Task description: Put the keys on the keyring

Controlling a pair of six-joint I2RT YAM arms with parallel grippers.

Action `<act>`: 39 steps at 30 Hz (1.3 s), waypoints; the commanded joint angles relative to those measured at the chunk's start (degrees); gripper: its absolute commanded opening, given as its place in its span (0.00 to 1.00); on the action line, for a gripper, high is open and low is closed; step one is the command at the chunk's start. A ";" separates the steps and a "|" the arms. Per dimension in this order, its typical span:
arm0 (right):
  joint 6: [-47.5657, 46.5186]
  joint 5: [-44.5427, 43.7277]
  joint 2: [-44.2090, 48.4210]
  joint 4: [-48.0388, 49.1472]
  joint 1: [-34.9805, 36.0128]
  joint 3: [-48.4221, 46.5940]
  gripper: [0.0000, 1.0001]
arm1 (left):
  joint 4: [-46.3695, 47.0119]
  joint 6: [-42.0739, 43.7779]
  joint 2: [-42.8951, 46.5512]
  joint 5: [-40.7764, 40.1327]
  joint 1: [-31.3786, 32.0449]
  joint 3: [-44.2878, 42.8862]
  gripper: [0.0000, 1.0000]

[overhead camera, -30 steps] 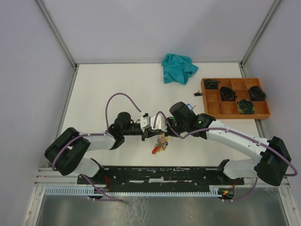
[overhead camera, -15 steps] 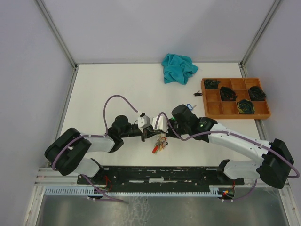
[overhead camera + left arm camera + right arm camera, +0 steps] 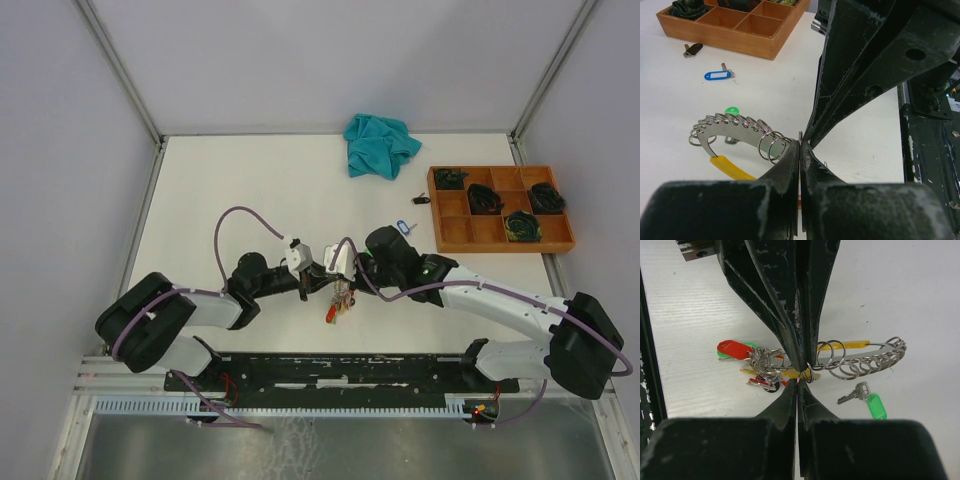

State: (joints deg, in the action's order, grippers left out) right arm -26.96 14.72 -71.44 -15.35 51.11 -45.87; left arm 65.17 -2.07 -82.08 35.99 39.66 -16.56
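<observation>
My left gripper [image 3: 327, 284] and right gripper [image 3: 343, 283] meet tip to tip above the table's near middle. Both are shut on the thin silver keyring [image 3: 735, 131], an arc strung with several small split loops. In the left wrist view my left gripper [image 3: 800, 145] pinches the wire where the right fingers [image 3: 860, 65] come down onto it. The right gripper [image 3: 798, 382] shows the same pinch from the other side. Keys [image 3: 762, 371] with red and yellow tags hang bunched on the keyring [image 3: 867, 358]. A green-tagged key [image 3: 866, 399] lies loose on the table, and a blue-tagged key [image 3: 403, 226] lies farther back.
A wooden compartment tray [image 3: 500, 208] with dark items stands at the right. A small black fob [image 3: 420, 199] lies beside it. A crumpled teal cloth [image 3: 379, 144] sits at the back. The arms' black base rail [image 3: 340, 368] runs along the near edge.
Both grippers have stayed nearly in place, and the key bundle with them. The right arm's shift has uncovered the blue-tagged key. Both grips stay shut.
</observation>
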 commanded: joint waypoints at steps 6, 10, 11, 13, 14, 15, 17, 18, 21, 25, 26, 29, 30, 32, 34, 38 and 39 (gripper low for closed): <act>1.37 1.10 -1.21 5.30 0.39 0.72 0.01 | 14.66 -5.40 -1.53 -3.77 0.18 1.03 0.03; -0.10 -0.98 0.04 3.79 0.39 -0.28 0.01 | 14.74 -4.97 -1.61 -3.90 0.28 1.48 0.03; -0.70 -1.57 0.35 2.54 0.36 -0.98 0.01 | 14.45 -4.66 -1.36 -4.15 0.25 1.71 0.03; -2.27 -2.53 0.88 -0.52 0.38 -2.79 0.01 | 12.91 -3.32 -0.60 -4.57 0.22 2.11 0.06; -3.13 -2.80 1.02 -2.01 0.36 -3.78 0.01 | 11.72 -2.51 -0.17 -4.67 0.21 2.14 0.10; -3.80 -2.85 1.04 -3.70 0.39 -4.78 0.01 | 10.12 -1.65 0.38 -4.76 0.21 2.14 0.13; -5.09 -2.62 0.94 -6.53 0.35 -6.57 0.01 | 7.47 0.11 1.49 -4.79 0.24 2.14 0.19; -5.59 -2.41 0.81 -7.73 0.36 -7.42 0.01 | 6.52 0.78 2.08 -4.67 0.22 2.25 0.22; -6.86 -1.65 -0.02 -10.55 0.39 -9.56 0.01 | 3.86 2.55 3.14 -3.12 0.16 1.87 0.27; -8.24 -0.72 -1.49 -13.47 0.39 -11.93 0.01 | 1.05 4.16 3.30 -0.25 0.16 0.96 0.36; -8.70 -0.54 -1.87 -14.14 0.39 -12.52 0.01 | 0.11 4.79 3.07 0.96 0.16 0.37 0.38; -9.34 -0.23 -2.27 -15.01 0.39 -13.34 0.01 | -2.52 6.36 2.69 2.49 0.16 -1.06 0.39; -9.50 -0.11 -2.48 -15.31 0.39 -13.55 0.01 | -3.71 7.08 2.63 3.21 0.13 -1.62 0.39; -9.81 0.34 -2.80 -15.93 0.39 -14.04 0.01 | -5.69 8.38 2.51 4.41 0.11 -2.75 0.39; -9.96 0.69 -3.15 -16.27 0.39 -14.24 0.01 | -7.33 9.32 2.34 5.54 0.07 -3.84 0.39; -10.18 1.14 -3.28 -16.51 0.39 -14.44 0.01 | -10.57 10.82 1.00 7.74 -0.18 -6.05 0.39; -10.21 1.23 -3.27 -16.58 0.39 -14.52 0.01 | -11.05 10.84 0.51 8.29 -0.12 -6.45 0.39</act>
State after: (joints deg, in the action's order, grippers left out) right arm -35.97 14.57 -75.02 -32.49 51.27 -57.10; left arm 56.84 4.56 -80.16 40.64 39.83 -19.84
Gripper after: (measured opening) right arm 0.012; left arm 0.392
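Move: The small ring of the keyring being worked on sits at the tips of both hands, about 1 cm to the left hand's right and 1 cm to the right hand's left, about level with both. From the left hand, the green-tagged key on the table lies roughly 7 cm ahead, 7 cm to the right and 12 cm below; the blue-tagged key is about 12 cm ahead, 14 cm to the right and 12 cm below. The keyring's small ring stays pinched in the shut right fingers while the left fingers let go of it, opening to well under half their range. The left hand rises about 1 cm, sinks again, then drifts slightly right and back. The right hand first eases left and forward, then draws away rightwards and up about 2 cm, its fingertips dipping some 10 degrees, before sinking a little. ##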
